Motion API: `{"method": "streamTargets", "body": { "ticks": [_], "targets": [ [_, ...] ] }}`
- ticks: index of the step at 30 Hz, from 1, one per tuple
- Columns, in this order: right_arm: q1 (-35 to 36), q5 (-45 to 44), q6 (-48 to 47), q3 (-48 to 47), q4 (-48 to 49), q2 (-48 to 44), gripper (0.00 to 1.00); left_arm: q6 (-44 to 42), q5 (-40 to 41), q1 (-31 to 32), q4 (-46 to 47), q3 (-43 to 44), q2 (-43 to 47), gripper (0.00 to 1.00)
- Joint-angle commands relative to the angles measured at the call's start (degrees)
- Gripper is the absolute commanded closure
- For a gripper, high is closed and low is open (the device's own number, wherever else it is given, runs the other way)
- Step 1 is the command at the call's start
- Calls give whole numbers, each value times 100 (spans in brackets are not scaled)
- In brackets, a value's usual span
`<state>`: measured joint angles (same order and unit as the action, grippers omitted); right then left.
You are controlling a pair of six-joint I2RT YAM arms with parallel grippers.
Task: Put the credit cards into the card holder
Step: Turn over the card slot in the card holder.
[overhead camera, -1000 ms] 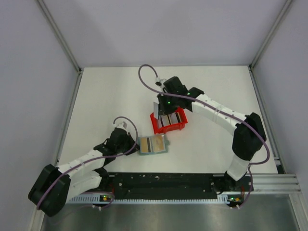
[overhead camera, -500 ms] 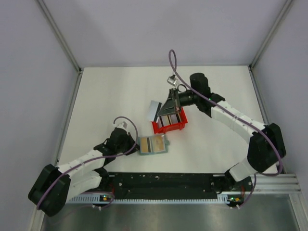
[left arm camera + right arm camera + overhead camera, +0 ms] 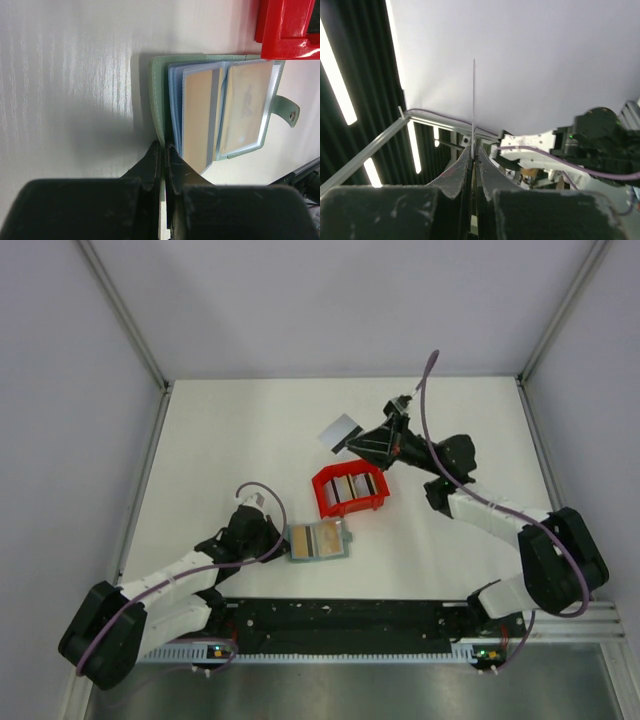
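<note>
The card holder (image 3: 318, 539) lies open near the table's front, grey-green outside with light blue sleeves, and a tan card (image 3: 200, 115) shows in one sleeve. My left gripper (image 3: 283, 543) is shut on the edge of its green cover (image 3: 161, 100). My right gripper (image 3: 360, 445) hangs above the table behind the red bin, shut on one whitish credit card (image 3: 342, 430). That card appears edge-on as a thin line (image 3: 473, 100) in the right wrist view. More credit cards (image 3: 348, 487) stand in the bin.
A red plastic bin (image 3: 350, 506) sits mid-table just behind the holder, and its corner (image 3: 287, 30) shows close to the holder's snap tab (image 3: 289, 111). Enclosure walls and metal posts ring the table. A black rail runs along the near edge.
My right arm has lifted the whitish card out of the red bin and swung it back and to the right, turning the wrist upward. The left arm and the holder have not moved.
</note>
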<state>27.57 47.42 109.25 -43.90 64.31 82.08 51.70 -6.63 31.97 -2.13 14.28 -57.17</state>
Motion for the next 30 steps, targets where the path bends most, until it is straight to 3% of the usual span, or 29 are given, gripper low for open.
{"method": "streamTargets", "body": {
  "ticks": [1,4,7,9,10,12,13,17,21,24,30],
  "targets": [
    [-15,-760,2257,-119,1179,-377,100,-29,-22,11,46,66,13,100],
    [-41,-770,2330,-162,1242,-386,100,-11,-40,3,81,57,13,100],
    [-50,-314,1218,-390,324,-491,100,-11,-48,11,90,57,13,100],
    [-41,142,-440,-627,-1350,-719,100,-37,-49,11,29,92,30,100],
    [-41,188,-1588,-776,-2839,-929,100,-46,-31,3,-15,92,30,100],
    [2,-336,-3689,-987,-5697,-1351,100,-73,-5,11,-59,110,48,100],
    [11,-678,-4536,-1067,-6572,-1475,100,-73,13,3,-59,101,65,100],
    [160,-1655,-6342,-1103,-8387,-1617,100,-64,22,3,-60,92,65,100],
    [607,-1314,-6996,-770,-8699,-1073,100,-64,30,11,-42,92,30,100],
    [1135,-1525,-7295,-629,-8673,-608,100,-81,57,3,-190,171,56,100],
    [1514,-1727,-7251,-584,-8110,-44,100,-204,-136,20,-33,285,267,100]
  ]
}}
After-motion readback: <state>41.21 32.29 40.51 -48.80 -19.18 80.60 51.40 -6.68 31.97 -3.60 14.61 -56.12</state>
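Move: The right hand holds a credit card high over the table; the open card holder lies about 35 cm below it, some 8 cm to its left and 4 cm back. The holder's snap strap is 3 cm back and 1 cm left of that hand, and the red box 8 cm ahead and 1 cm left, both equally far below. The left hand has the holder's middle about 7 cm to its right and 2 cm ahead. Rising some 4 cm at first, the right hand then swoops down to end roughly 24 cm lower, drawing back about 8 cm late on, towards the right part of the open card holder. Its fingers swing from pointing left to left-and-down, about 60 degrees, still pinching the card; the left hand stays put, shut on the holder's left edge. ##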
